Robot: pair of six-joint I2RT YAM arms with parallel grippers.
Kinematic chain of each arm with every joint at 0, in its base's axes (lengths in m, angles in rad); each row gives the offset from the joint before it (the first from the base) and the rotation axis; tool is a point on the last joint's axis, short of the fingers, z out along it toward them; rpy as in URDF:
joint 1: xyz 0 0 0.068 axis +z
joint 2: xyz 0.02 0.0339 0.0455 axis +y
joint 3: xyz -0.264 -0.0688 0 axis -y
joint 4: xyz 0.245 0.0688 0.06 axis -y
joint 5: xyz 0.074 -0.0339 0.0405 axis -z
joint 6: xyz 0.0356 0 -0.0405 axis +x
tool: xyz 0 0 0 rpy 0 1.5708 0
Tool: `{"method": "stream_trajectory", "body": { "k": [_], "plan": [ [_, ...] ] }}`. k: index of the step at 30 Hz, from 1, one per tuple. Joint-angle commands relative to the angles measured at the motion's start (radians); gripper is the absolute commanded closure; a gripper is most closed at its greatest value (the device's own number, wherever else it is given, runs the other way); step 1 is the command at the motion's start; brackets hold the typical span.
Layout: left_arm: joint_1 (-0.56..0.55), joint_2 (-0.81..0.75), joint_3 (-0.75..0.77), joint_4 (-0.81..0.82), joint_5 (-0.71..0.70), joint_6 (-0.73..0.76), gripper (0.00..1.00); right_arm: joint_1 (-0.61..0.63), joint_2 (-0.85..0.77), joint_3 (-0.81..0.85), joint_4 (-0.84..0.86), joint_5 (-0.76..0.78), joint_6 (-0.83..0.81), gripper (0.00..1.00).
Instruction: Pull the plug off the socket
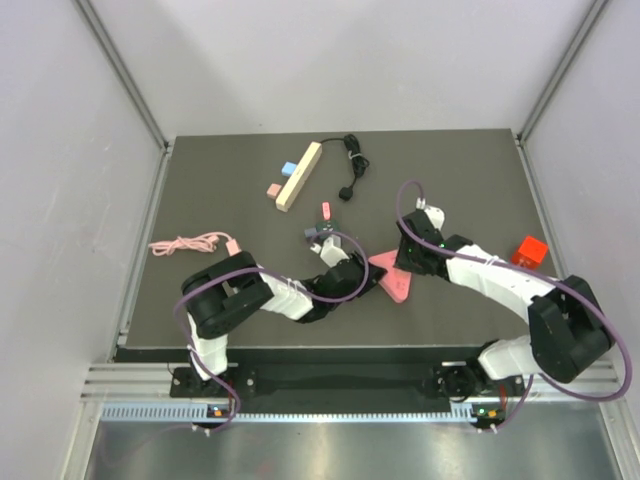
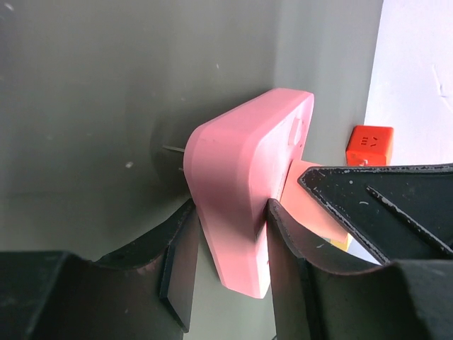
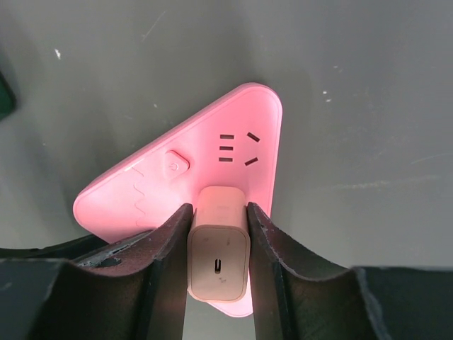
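A pink triangular socket [image 1: 394, 283] is held above the dark table between the two arms. In the left wrist view the socket [image 2: 241, 191] is seen edge-on, and my left gripper [image 2: 230, 212] is shut on its corner, one finger on each face. A pale pink plug [image 3: 219, 258] with a small slot in its end stands in the socket [image 3: 212, 145]. My right gripper [image 3: 218, 216] is shut on the plug, with both fingers pressed against its sides. In the top view the right gripper [image 1: 405, 262] covers the plug.
An orange cube [image 1: 529, 250] sits right of the right arm. At the back lie a wooden bar [image 1: 299, 176], small blue and pink blocks [image 1: 280, 180] and a black cable [image 1: 352, 165]. A pink cable [image 1: 190, 243] lies left, and a grey adapter [image 1: 318, 235] is near the left gripper.
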Motion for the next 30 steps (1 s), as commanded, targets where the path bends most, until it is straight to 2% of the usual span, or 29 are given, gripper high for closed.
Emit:
{"method": "stream_trajectory", "body": {
  "k": [1, 8, 13, 17, 21, 25, 30],
  "plan": [
    [0.009, 0.036, 0.008, -0.304, -0.079, 0.021, 1.00, 0.020, -0.098, 0.050, 0.004, -0.047, -0.018, 1.00],
    [0.009, 0.034, 0.002, -0.315, -0.086, 0.005, 1.00, 0.000, -0.160, 0.065, -0.016, -0.048, -0.026, 1.00],
    [0.009, 0.033, 0.002, -0.317, -0.086, 0.004, 1.00, -0.072, -0.193, 0.060, -0.033, -0.156, -0.056, 1.00],
    [0.009, 0.031, -0.010, -0.299, -0.084, 0.004, 1.00, -0.124, -0.258, 0.056, -0.094, -0.101, -0.105, 1.00],
    [0.009, 0.030, -0.020, -0.268, -0.078, 0.013, 1.00, -0.269, -0.326, 0.014, -0.135, -0.099, -0.168, 1.00],
    [0.009, 0.027, -0.033, -0.242, -0.073, 0.019, 1.00, -0.472, -0.363, -0.004, -0.192, -0.056, -0.250, 1.00],
    [0.011, 0.030, -0.035, -0.230, -0.067, 0.025, 1.00, -0.629, -0.374, -0.036, -0.130, -0.050, -0.279, 1.00]
  ]
}}
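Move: The right hand already pinches the pink plug, still seated in the triangular pink socket, whose middle lies about 2 cm back, 2 cm left and 3 cm below. The red cube is some 29 cm to its right and 4 cm ahead, the yellow plug about 28 cm right and 9 cm back, the green block some 18 cm left and 8 cm ahead. The left hand grips the socket's corner; the socket's middle lies about 4 cm to this hand's right. Upward first, some 6 cm, the right hand draws the pinched pink plug out of the triangular socket, then swings fast to the right about 17 cm towards the red cube, turning some 20 degrees clockwise, fingers staying shut on the plug. The left hand stays almost in place and keeps its pinch on the socket's corner. ##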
